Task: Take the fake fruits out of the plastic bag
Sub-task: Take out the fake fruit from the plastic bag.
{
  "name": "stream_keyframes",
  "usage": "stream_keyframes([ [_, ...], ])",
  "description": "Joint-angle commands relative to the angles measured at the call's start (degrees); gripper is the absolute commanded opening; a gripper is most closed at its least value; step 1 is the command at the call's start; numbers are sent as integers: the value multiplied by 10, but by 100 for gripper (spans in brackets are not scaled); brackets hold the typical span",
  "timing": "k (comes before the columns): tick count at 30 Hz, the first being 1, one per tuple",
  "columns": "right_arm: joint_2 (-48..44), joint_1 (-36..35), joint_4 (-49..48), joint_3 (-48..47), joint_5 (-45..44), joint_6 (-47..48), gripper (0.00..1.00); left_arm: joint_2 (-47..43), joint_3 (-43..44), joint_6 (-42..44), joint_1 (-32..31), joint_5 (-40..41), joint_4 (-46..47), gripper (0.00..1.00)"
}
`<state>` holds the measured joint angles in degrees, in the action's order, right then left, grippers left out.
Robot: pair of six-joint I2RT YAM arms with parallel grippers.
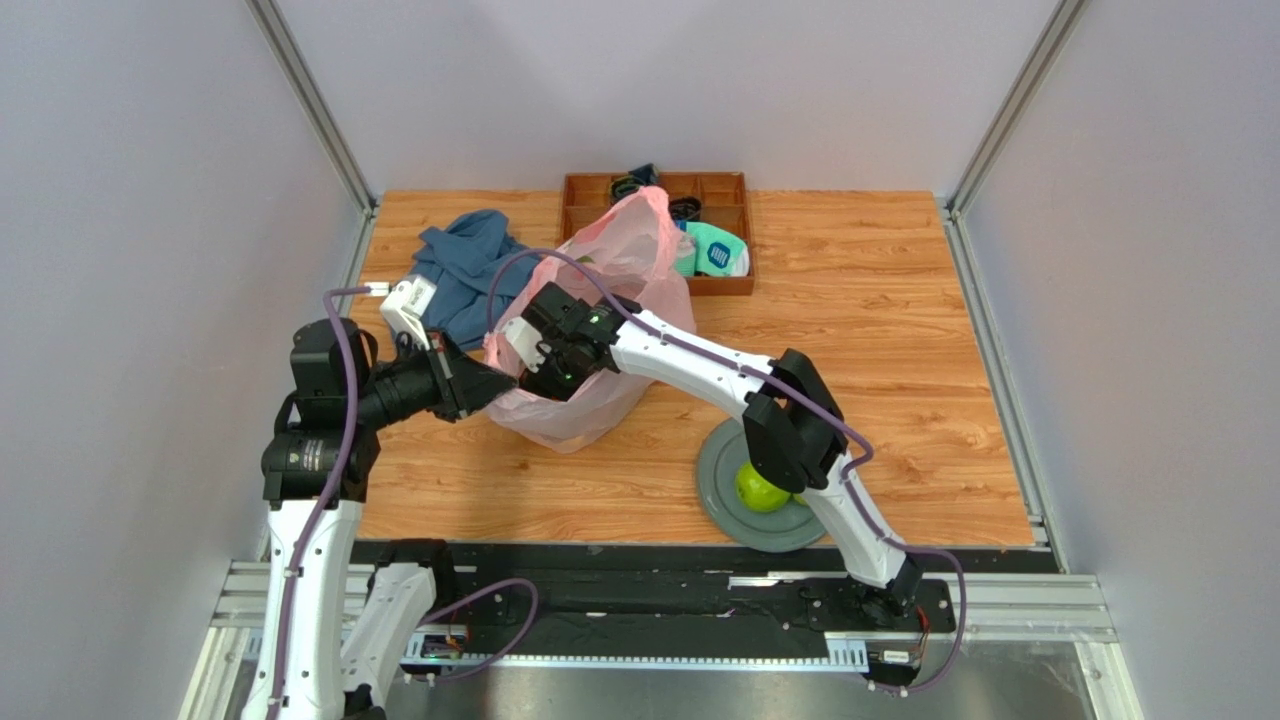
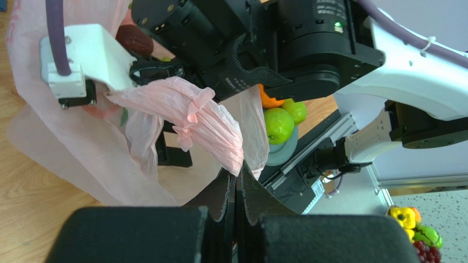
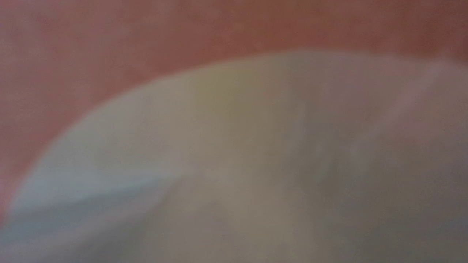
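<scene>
The pink plastic bag (image 1: 631, 248) stands crumpled at the table's middle. My left gripper (image 1: 484, 393) is shut on a bunched fold of the bag's near edge (image 2: 203, 115), its fingertips (image 2: 240, 172) pressed together on the film. My right gripper (image 1: 529, 365) reaches into the bag's mouth from the right. Its jaws are hidden, and the right wrist view is only a pink and pale blur. A green apple (image 1: 762, 488) lies on the grey plate (image 1: 718, 495). In the left wrist view two green fruits (image 2: 279, 125) and an orange one (image 2: 269, 101) show on that plate.
A blue cloth (image 1: 466, 270) lies behind the bag at the left. A wooden tray (image 1: 657, 192) at the back holds teal-and-white socks (image 1: 714, 252). The right arm's forearm (image 1: 706, 368) spans from the plate to the bag. More toy fruits (image 2: 412, 230) lie off the table.
</scene>
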<state>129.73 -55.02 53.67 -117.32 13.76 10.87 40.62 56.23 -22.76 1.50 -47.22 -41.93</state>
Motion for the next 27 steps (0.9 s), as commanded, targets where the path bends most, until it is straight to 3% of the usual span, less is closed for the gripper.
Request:
stream_keyframes([
  [1,6,-9,-18,-15,7,7,93,-5,19,1,4,-1,19,0],
  [11,42,-27,-78,8,-123,23,95,-1,0,-15,6,-5,43,0],
  [16,38,-25,-79,26,-130,27,94,1,-7,-19,7,-5,55,0],
  [17,37,-26,-77,29,-124,32,92,2,-8,-20,7,-5,59,0],
  [21,32,-26,-66,5,-109,51,69,5,-13,-20,7,1,67,0],
  [27,-28,-17,11,-63,-60,96,57,12,-26,-24,7,29,75,0],
])
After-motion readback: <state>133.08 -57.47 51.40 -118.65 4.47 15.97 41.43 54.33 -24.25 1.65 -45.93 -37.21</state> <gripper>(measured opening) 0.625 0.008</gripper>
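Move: The right hand is already inside the bag, open. The fruit it goes for, probably the yellow one low in the bag, lies about 2 cm ahead, 1 cm left and some 4 cm below. The blue cloth is roughly 15 cm ahead and 12 cm left of that hand, the plate about 12 cm back and 30 cm right, both some 7 cm lower. From the left hand, that fruit is about 8 cm ahead, 3 cm right and 25 cm below. Its fingers close by about a third on what seems to be a fruit at the bag's bottom: the right hand first sinks about 4 cm with fingers wide, easing 2 cm forward and tipping some 10 degrees, then shuts and begins to lift, under 2 cm. The left hand keeps its pinch on the bag's rim high up, drifting forward 1.5 cm. ##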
